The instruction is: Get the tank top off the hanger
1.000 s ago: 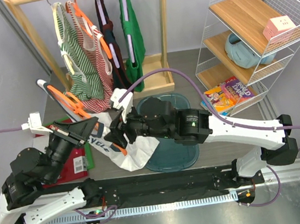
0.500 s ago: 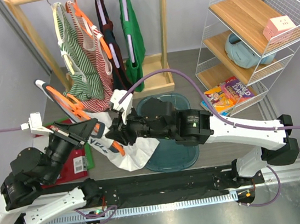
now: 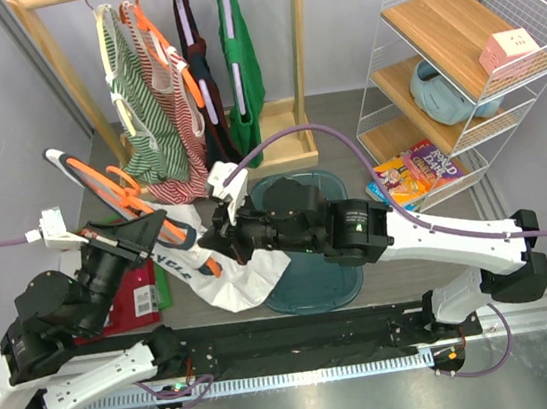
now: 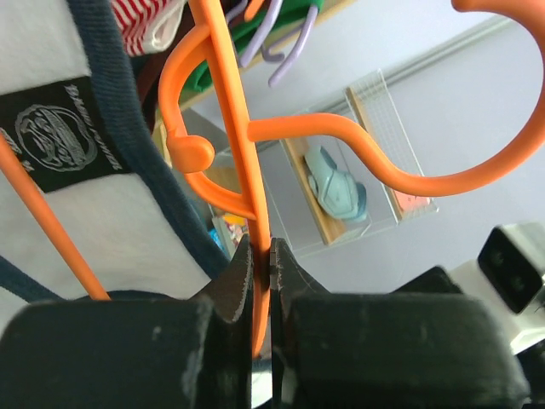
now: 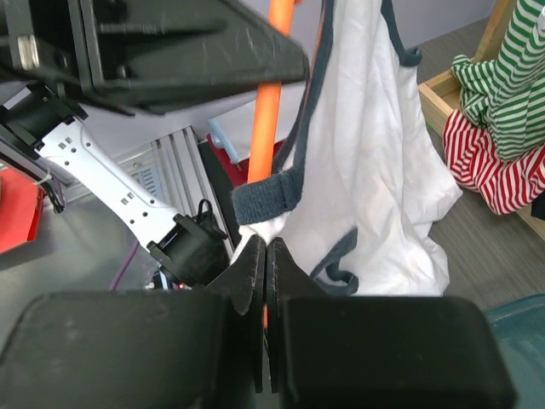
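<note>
The orange hanger point(image 3: 100, 187) is tilted up to the left, with my left gripper point(image 3: 156, 228) shut on its thin bar point(image 4: 247, 153). The white tank top point(image 3: 224, 271) with navy trim hangs from it and trails onto the table. In the left wrist view the jaws point(image 4: 261, 247) pinch the orange bar, and the tank top's neck label and navy edge point(image 4: 51, 230) show at the left. My right gripper point(image 3: 219, 234) is shut on the tank top's strap. In the right wrist view its tips point(image 5: 266, 245) pinch white cloth just under the navy band, beside the hanger point(image 5: 266, 128).
A wooden clothes rack point(image 3: 299, 50) at the back holds a red-and-white striped top point(image 3: 156, 119), a dark top and a green top point(image 3: 242, 57). A teal tub point(image 3: 312, 270) lies under my right arm. A red box point(image 3: 140, 298) sits left and a wire shelf point(image 3: 456, 59) stands right.
My right gripper has closed on the tank top's strap. My left gripper has carried the hanger a little up and to the left.
</note>
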Robot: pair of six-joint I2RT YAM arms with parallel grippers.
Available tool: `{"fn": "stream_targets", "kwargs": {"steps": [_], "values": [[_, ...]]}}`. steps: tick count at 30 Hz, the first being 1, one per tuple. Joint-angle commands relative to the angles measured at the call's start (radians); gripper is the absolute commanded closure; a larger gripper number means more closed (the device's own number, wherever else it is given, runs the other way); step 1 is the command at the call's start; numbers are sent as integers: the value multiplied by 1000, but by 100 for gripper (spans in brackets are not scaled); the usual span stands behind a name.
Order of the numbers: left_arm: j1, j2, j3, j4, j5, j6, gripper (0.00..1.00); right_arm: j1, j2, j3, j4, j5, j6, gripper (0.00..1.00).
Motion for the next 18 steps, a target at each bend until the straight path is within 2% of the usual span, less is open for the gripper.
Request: {"fn": "stream_targets", "kwargs": {"steps": [1, 13, 15, 18], "values": [[0, -4, 31, 169, -141, 95, 100, -1, -80, -64, 55, -24, 40, 99], [0, -46, -43, 326, -189, 82, 100, -1, -198, -298, 164, -87, 91, 99], [0, -56, -63, 367, -157, 66, 100, -1, -212, -327, 186, -86, 93, 99], [0, -56, -52, 336, -109, 17, 100, -1, -224, -363, 227, -86, 103, 99]]}}
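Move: The right fingers already pinch the tank top's dark shoulder strap; the hanger's lower end pokes past it about 5 cm back, 2 cm to the right and 3 cm below. From that hand the tub lies some 24 cm right, roughly level fore and aft, 35 cm down. The left gripper holds the orange hanger: that lower end is about 9 cm back, 10 cm right and 5 cm below, and the hook 6 cm ahead, 4 cm left, slightly above. Pull the strap and hanger apart: keep the right fingers shut on the strap and draw it down about 5 cm, and also to the right and back, away from the left gripper. Meanwhile bring the left gripper, still clamped on the hanger, up and to the left some 4 cm, turning it slightly counter-clockwise and tipping its fingers up a little. ##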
